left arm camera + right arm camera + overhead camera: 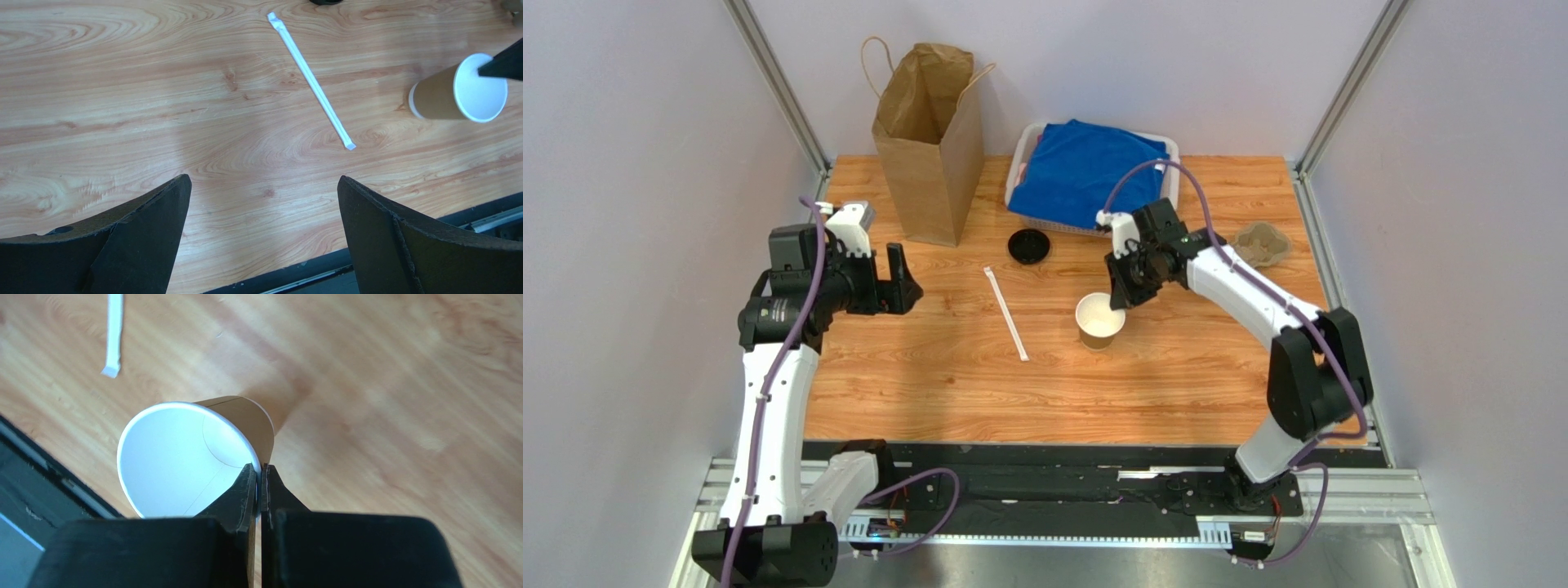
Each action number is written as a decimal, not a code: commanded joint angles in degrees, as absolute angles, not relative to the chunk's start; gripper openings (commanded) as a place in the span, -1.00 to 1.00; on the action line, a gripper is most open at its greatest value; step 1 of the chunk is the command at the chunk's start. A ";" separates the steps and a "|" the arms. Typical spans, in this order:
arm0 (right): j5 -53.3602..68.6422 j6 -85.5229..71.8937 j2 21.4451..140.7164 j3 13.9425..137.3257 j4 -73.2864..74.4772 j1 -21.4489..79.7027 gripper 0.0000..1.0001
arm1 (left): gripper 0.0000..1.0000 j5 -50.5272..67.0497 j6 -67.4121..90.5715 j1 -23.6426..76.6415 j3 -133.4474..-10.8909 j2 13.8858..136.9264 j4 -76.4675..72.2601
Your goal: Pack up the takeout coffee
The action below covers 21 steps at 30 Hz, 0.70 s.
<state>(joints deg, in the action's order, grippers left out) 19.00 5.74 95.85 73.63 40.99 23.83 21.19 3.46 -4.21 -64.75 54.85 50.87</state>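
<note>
The takeout coffee cup [1100,321] stands upright in the middle of the table, kraft brown outside, white inside, with no lid on it. It also shows in the left wrist view [457,93] and the right wrist view [178,459]. My right gripper [260,471] is shut on the cup's wall at the rim, one finger inside and one outside; from above it [1127,294] sits at the cup's far right edge. The round black lid [1028,246] lies flat on the table behind the cup. My left gripper [897,284] hovers open at the left, nothing between its fingers [153,233].
A wrapped white straw [1005,314] lies left of the cup. A tall brown paper bag [928,141] stands open at the back left. A white tray [1024,157] with blue cloth sits at the back centre. A grey pulp carrier [1263,243] lies at the right.
</note>
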 commanded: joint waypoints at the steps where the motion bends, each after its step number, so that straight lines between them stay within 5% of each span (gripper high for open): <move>1: 19.42 4.75 88.70 67.25 36.04 27.94 -1.00 | 0.97 25.40 2.20 -4.22 -63.37 53.35 48.25; 13: 16.88 2.29 88.42 63.90 30.68 34.98 -1.00 | 0.97 26.02 1.23 -4.04 -59.68 52.29 47.72; 21: 16.35 1.32 86.58 64.68 32.52 35.16 -0.22 | 0.97 27.24 -2.19 -0.80 -60.03 55.10 47.02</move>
<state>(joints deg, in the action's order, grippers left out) 17.26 2.17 88.84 63.72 33.58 35.18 24.73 0.86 -2.13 -59.48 53.25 49.56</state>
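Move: The paper cup hangs from the right hand's shut fingers, which already pinch the right-hand, far part of its rim: its middle is about 2 cm back, 3 cm left and 4 cm below. From that hand the wrapped straw lies some 3 cm ahead, 21 cm left, and the black lid about 17 cm ahead and 17 cm left, both about 9 cm lower. From the left hand the cup is roughly 30 cm right, 2 cm ahead and 18 cm below. The cup, still pinched by its rim, is drawn back about 5 cm by the right hand, quickly at first, then taken left nearly as far towards the straw's near end, the hand turning slightly counter-clockwise. There the hand stays put and opens its fingers about a third, letting the rim go. The left hand, open and empty, sinks and shifts right about 2 cm each. ##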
